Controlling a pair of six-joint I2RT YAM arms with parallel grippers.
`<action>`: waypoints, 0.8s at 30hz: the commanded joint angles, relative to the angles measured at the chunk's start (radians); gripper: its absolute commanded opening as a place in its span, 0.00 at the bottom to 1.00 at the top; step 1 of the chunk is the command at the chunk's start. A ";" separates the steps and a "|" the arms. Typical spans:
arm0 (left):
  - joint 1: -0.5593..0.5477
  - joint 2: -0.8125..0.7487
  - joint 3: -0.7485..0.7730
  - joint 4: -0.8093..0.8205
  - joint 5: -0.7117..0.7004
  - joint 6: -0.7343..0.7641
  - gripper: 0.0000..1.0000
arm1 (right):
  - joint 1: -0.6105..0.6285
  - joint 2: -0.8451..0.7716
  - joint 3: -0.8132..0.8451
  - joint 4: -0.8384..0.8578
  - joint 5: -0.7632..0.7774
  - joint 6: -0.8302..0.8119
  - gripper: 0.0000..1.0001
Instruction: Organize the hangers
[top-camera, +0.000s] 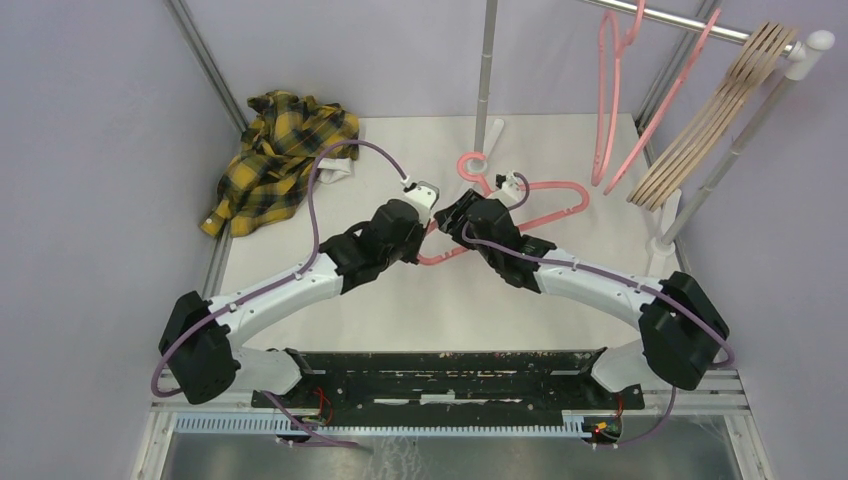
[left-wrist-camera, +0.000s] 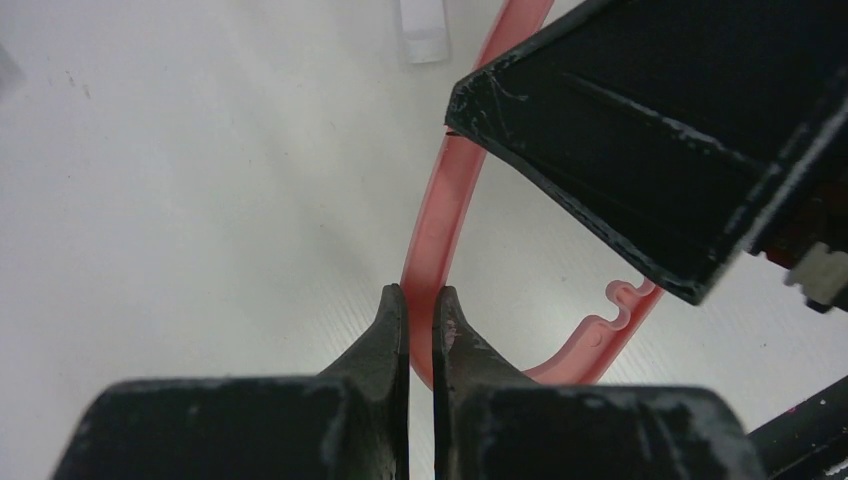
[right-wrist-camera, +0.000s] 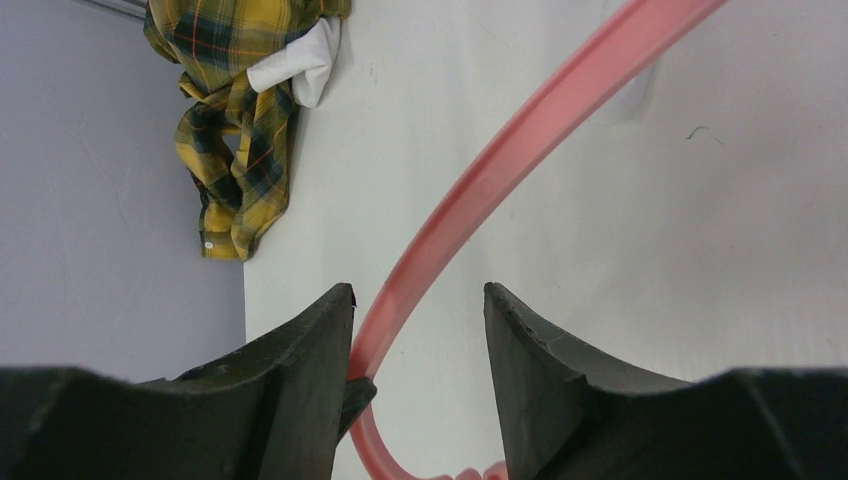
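A pink hanger (top-camera: 556, 187) is held up above the white table, its hook (top-camera: 472, 165) toward the back. My left gripper (left-wrist-camera: 420, 300) is shut on the hanger's thin rim (left-wrist-camera: 445, 200) near its rounded left corner. Facing it at that corner, my right gripper (right-wrist-camera: 418, 300) is open, and the pink rim (right-wrist-camera: 520, 150) runs between its fingers, close to the left one. In the top view both grippers, left (top-camera: 432, 224) and right (top-camera: 448, 222), meet over that corner. More pink hangers (top-camera: 610, 100) and several beige hangers (top-camera: 720, 120) hang on the rail at the back right.
A yellow plaid shirt (top-camera: 280, 160) lies crumpled at the table's back left corner. The rail's white stand (top-camera: 700, 190) rises at the right edge, and a grey pole (top-camera: 487, 70) stands at the back centre. The right gripper's black body (left-wrist-camera: 660, 130) fills the left wrist view's upper right.
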 joint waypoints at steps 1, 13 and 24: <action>-0.003 -0.067 -0.008 0.077 0.006 -0.078 0.03 | 0.016 0.052 0.063 0.089 0.042 0.002 0.58; -0.003 -0.147 -0.054 0.089 0.017 -0.104 0.03 | 0.068 0.193 0.155 0.116 0.071 0.014 0.43; -0.003 -0.162 -0.087 0.071 -0.002 -0.110 0.03 | 0.082 0.208 0.196 0.043 0.094 -0.056 0.16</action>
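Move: The left fingers still pinch the pink hanger near its left end, right at the hand point. That pinched end lies about 4 cm to the open right hand's left, roughly level ahead and 2 cm lower. From the right hand, the rack foot stands some 17 cm ahead, 10 cm right and 12 cm below; the white cloth is about 17 cm ahead, 27 cm left and 12 cm below. Right hand goes about 5 cm left towards the left fingers, dips and shuts; left rises, losing the hanger. ##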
